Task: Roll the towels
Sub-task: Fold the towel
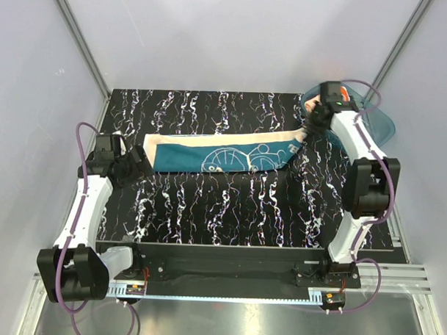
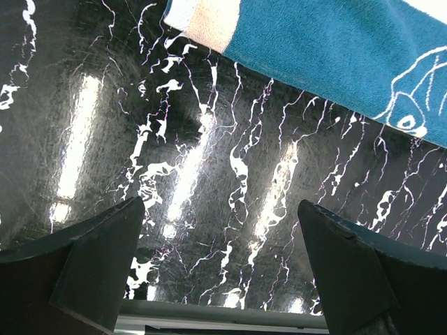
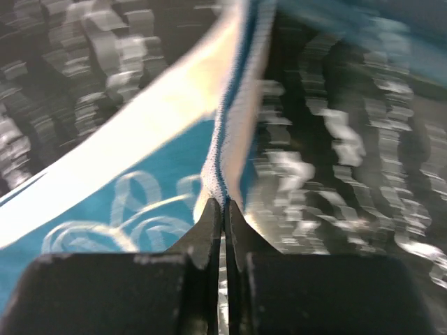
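Note:
A teal-blue towel (image 1: 216, 156) with cream borders and a white line drawing lies stretched across the middle of the black marbled table. My right gripper (image 1: 311, 131) is at the towel's right end, shut on its folded edge. In the right wrist view the cream and blue hem (image 3: 234, 118) runs straight into the shut fingertips (image 3: 223, 206). My left gripper (image 1: 139, 164) stands open just off the towel's left end. Its fingers (image 2: 105, 244) hang over bare table, with the towel's corner (image 2: 335, 49) ahead of them. A bit of orange and peach cloth (image 1: 312, 104) shows behind the right wrist.
A translucent teal plastic tub (image 1: 381, 126) stands at the table's back right corner, just behind the right arm. White walls and metal frame bars close in the back and both sides. The table's near edge meets the rail that carries the arm bases (image 1: 227, 270).

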You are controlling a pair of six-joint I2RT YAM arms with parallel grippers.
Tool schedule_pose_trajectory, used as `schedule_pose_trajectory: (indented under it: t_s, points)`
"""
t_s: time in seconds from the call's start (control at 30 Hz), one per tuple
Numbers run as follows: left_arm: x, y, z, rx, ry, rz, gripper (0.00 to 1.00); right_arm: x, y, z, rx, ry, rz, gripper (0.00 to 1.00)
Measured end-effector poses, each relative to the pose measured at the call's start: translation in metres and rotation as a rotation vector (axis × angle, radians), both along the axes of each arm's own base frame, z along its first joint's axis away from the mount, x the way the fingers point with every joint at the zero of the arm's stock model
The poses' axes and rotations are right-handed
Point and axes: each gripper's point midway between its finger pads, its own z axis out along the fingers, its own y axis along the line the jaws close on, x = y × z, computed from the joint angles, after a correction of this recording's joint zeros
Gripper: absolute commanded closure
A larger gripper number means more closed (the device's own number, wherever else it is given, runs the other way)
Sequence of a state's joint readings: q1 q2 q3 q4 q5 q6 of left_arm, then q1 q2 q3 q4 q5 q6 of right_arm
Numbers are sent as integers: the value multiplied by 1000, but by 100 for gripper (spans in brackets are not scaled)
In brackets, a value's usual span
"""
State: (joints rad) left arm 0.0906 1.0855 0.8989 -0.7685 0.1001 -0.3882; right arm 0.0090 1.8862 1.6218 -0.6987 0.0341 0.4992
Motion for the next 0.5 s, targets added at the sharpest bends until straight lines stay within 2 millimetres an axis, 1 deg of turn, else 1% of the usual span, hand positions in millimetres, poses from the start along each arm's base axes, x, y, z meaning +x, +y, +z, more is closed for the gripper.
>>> schedule_pose_trajectory:
  t_s: [0.1,0.13,0.2,0.27,0.37,0.4,0.5]
  points:
    - [1,0,-6,-3,23,-1,1,13,64,29,6,-79,138,100]
    - [1,0,-7,-3,27,-1,1,15,84,38,16,-99,179,100]
    - [1,0,-7,-2,26,0,1,16,127,55,49,-144,265,100]
    - [1,0,-6,0,21,2,1,13,165,67,100,-170,337,100]
    - [0,1,-3,3,10,4,1,13,218,81,188,-203,424,100]
    - [0,1,-3,5,6,5,1,13,234,83,220,-209,447,100]
    - [0,2,-2,9,4,8,1,13,276,85,300,-220,504,100]
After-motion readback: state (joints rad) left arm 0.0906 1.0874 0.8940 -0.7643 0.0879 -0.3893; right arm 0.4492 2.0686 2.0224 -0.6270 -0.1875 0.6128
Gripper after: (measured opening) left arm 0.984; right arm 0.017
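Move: The right hand, still pinching the blue towel's right end off the table, has the towel's middle about 34 cm to its left, 2 cm back and 12 cm below. The basket stands some 14 cm to its right and 12 cm ahead, and the rolled orange towel inside lies about 6 cm right and 16 cm ahead. From the idle left hand, the blue towel's middle is roughly 31 cm right, 18 cm ahead. Right hand sweeps the pinched end about 28 cm left over the towel, rising 8 cm, turning some 30 degrees counter-clockwise. ##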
